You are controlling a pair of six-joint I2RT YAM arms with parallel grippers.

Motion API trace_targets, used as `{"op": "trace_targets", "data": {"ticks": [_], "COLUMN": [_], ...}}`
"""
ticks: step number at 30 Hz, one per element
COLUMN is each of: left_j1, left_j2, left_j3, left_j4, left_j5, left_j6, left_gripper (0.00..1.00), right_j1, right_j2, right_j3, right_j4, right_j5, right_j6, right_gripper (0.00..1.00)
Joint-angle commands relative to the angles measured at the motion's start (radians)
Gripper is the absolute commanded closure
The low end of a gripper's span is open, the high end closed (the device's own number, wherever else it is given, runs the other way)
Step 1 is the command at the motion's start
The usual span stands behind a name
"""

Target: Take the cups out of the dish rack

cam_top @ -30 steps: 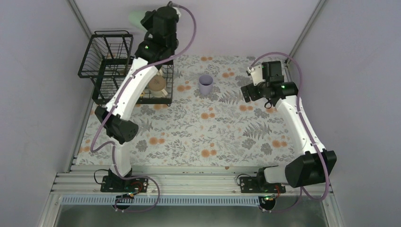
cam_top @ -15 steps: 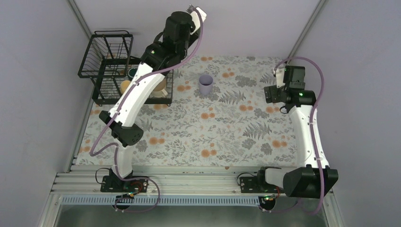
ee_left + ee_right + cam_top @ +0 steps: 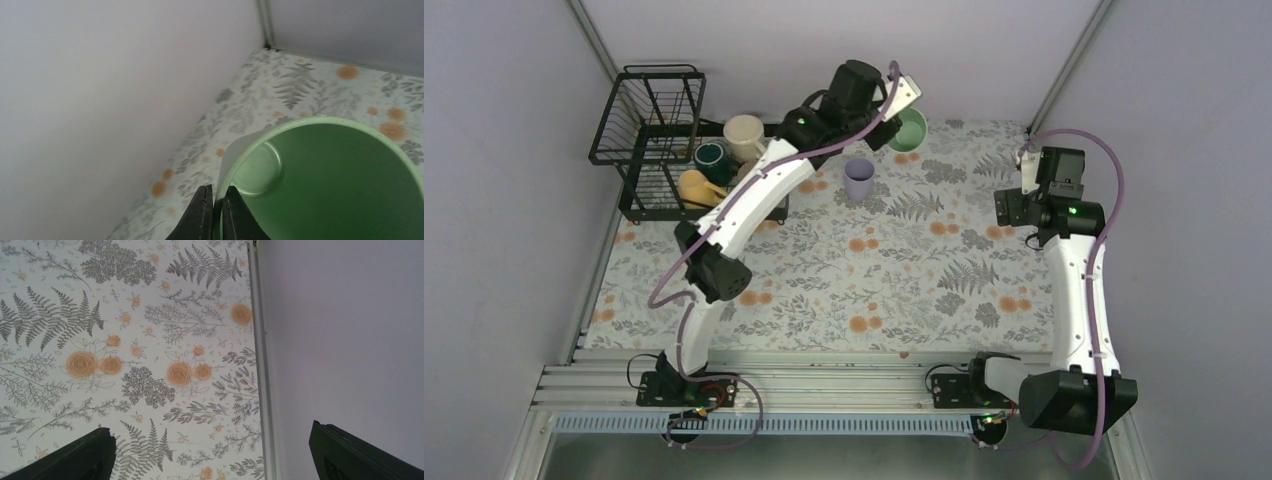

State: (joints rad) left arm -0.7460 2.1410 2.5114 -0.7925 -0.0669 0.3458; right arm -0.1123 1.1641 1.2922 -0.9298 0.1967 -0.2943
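Observation:
My left gripper [image 3: 216, 192] is shut on the rim of a mint-green cup [image 3: 330, 185], one finger inside and one outside. In the top view this green cup [image 3: 910, 130] hangs near the back wall, right of a lavender cup [image 3: 859, 180] that stands upright on the mat. The black wire dish rack [image 3: 649, 72] sits at the back left. It holds a cream mug [image 3: 744, 135], a dark teal mug [image 3: 713, 155] and a yellow mug [image 3: 694, 187]. My right gripper [image 3: 210, 455] is open and empty over the mat's right edge.
The floral mat [image 3: 874, 280] covers the table. Grey walls close in the left, back and right, with a metal post [image 3: 260, 340] along the right edge. The left arm's white link [image 3: 754, 195] reaches across the rack's right end.
My left arm swung right from above the rack to the back middle with the green cup, uncovering the mugs in the rack. My right arm drew back toward the right wall.

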Motion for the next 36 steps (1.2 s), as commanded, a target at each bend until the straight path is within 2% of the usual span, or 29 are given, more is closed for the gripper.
{"op": "trace_targets", "data": {"ticks": [1,10,36], "left_j1": [-0.013,-0.017,0.020], "left_j2": [0.107,0.322,0.446], "left_j3": [0.073,0.152,0.109], "left_j4": [0.044,0.048,0.077], "left_j5": [0.125,0.173,0.093], "left_j6": [-0.035,-0.013,0.041], "left_gripper": [0.97,0.97,0.97], "right_j1": [-0.010,-0.011,-0.011], "right_j2": [-0.026,-0.008,-0.014], "right_j3": [0.000,-0.029,-0.096], "right_j4": [-0.038,-0.025,0.010], "right_j5": [-0.004,-0.030,-0.080], "right_j6": [0.008,0.015,0.017], "right_gripper": [0.00,0.00,0.00]}}
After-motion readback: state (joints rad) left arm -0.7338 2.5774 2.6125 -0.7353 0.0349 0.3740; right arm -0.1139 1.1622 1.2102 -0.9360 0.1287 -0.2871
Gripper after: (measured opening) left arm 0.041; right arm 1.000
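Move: The left hand holds the green cup by its rim; the bare table spot it is heading for lies about 8 cm ahead, 8 cm to the right and 33 cm below. The purple cup stands about 13 cm ahead and 5 cm to the left of this hand. The tan mug in the rack is about 11 cm ahead and 31 cm left. From the idle right hand, the spot is about 22 cm ahead, 22 cm left and 22 cm below. Downward, the left arm lowers the green cup about 21 cm towards the bare table right of the purple cup, drifting some 6 cm right and 5 cm forward. It drops quickly at first, nearly halts midway, then sinks again, the fingers tipping about 15 degrees further down and keeping their pinch on the rim. The open right hand sinks about 3 cm. ##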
